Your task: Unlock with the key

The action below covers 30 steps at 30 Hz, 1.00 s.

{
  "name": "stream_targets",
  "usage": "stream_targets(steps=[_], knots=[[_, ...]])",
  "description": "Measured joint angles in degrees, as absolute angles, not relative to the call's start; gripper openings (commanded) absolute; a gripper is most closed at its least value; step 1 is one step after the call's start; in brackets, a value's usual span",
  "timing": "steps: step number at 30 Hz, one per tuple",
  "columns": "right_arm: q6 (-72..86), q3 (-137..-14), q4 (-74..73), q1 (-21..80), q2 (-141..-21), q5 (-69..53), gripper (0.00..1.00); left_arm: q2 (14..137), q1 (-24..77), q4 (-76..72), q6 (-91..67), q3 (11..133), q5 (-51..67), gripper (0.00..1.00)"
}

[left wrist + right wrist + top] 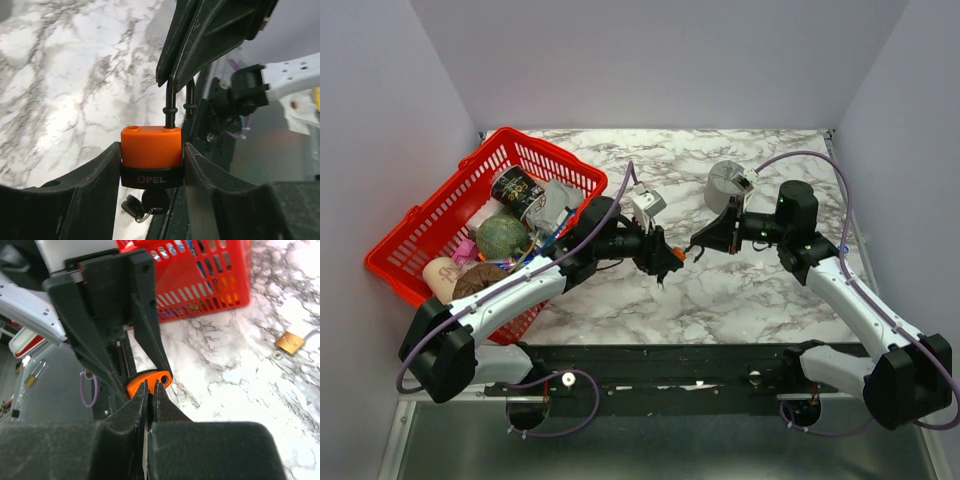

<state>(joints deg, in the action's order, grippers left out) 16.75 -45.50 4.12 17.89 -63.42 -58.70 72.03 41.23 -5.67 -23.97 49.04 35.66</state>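
Note:
My left gripper is shut on the body of an orange padlock and holds it off the table. The key sticks in the padlock's underside. Only its black head shows, with a second small key hanging from its ring. My right gripper reaches in from above and is shut on the thin metal shackle. One hole on top of the padlock stands empty. In the right wrist view my right gripper pinches just in front of the orange padlock. From above, the two grippers meet over mid-table.
A red basket full of several items stands at the left. A grey cylinder stands behind the right arm. A brass padlock lies on the marble. The table's black front rail runs below the grippers.

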Motion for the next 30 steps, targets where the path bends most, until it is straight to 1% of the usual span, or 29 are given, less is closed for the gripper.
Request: stream_targets(steps=[7, 9, 10, 12, 13, 14, 15, 16, 18, 19, 22, 30], knots=[[18.0, -45.5, 2.9, 18.5, -66.2, -55.1, 0.01, 70.8, 47.0, 3.1, -19.6, 51.4, 18.5, 0.00], [18.0, -45.5, 2.9, 18.9, -67.3, -54.9, 0.01, 70.5, 48.3, 4.9, -19.6, 51.3, 15.7, 0.00], [18.0, -45.5, 2.9, 19.0, -68.0, -54.9, 0.09, 70.3, 48.9, 5.2, -19.8, 51.1, 14.3, 0.00], [18.2, -45.5, 2.7, 19.3, -69.4, -55.0, 0.15, 69.4, 50.3, 5.1, -21.5, 49.6, 10.7, 0.00], [18.2, -45.5, 2.5, 19.5, -70.0, -55.1, 0.26, 68.8, 50.9, 4.7, -22.3, 48.6, 9.4, 0.00], [18.3, -45.5, 2.2, 19.7, -70.6, -55.2, 0.31, 67.9, 51.5, 4.1, -23.7, 47.3, 7.9, 0.00], [18.2, -45.4, 1.9, 20.0, -71.0, -55.3, 0.42, 67.0, 52.2, 3.9, -24.9, 46.3, 6.6, 0.00], [18.4, -45.2, 1.9, 20.1, -71.1, -55.0, 0.47, 65.8, 52.9, 4.4, -26.1, 45.2, 4.8, 0.00], [18.7, -44.8, 2.0, 19.7, -71.1, -54.8, 0.54, 63.8, 53.9, 5.1, -28.4, 43.2, 2.3, 0.00], [18.7, -44.6, 2.3, 19.6, -71.0, -54.7, 0.60, 63.0, 54.3, 5.5, -29.7, 42.3, 1.2, 0.00], [19.1, -43.9, 2.9, 19.4, -70.7, -54.4, 0.64, 62.0, 55.5, 5.6, -34.0, 39.8, -1.3, 0.00], [19.4, -40.9, 3.3, 19.4, -66.9, -51.8, 0.68, 65.3, 60.7, 5.5, -43.5, 37.3, -3.8, 0.00]])
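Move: The left fingers still grip the orange padlock's body; its shackle lies about 5 cm to that hand's right and 2 cm ahead, already pinched between the right fingertips. The keys hang some 3 cm back from the left hand and 3 cm lower. From the right hand, the gold padlock lies on the table about 11 cm ahead, 11 cm left and 18 cm down; the grey cylinder stands some 17 cm ahead, 6 cm right and 14 cm lower. Both hands sink; the right opens, freeing the shackle, while the left carries the padlock some 10 cm down and back. ##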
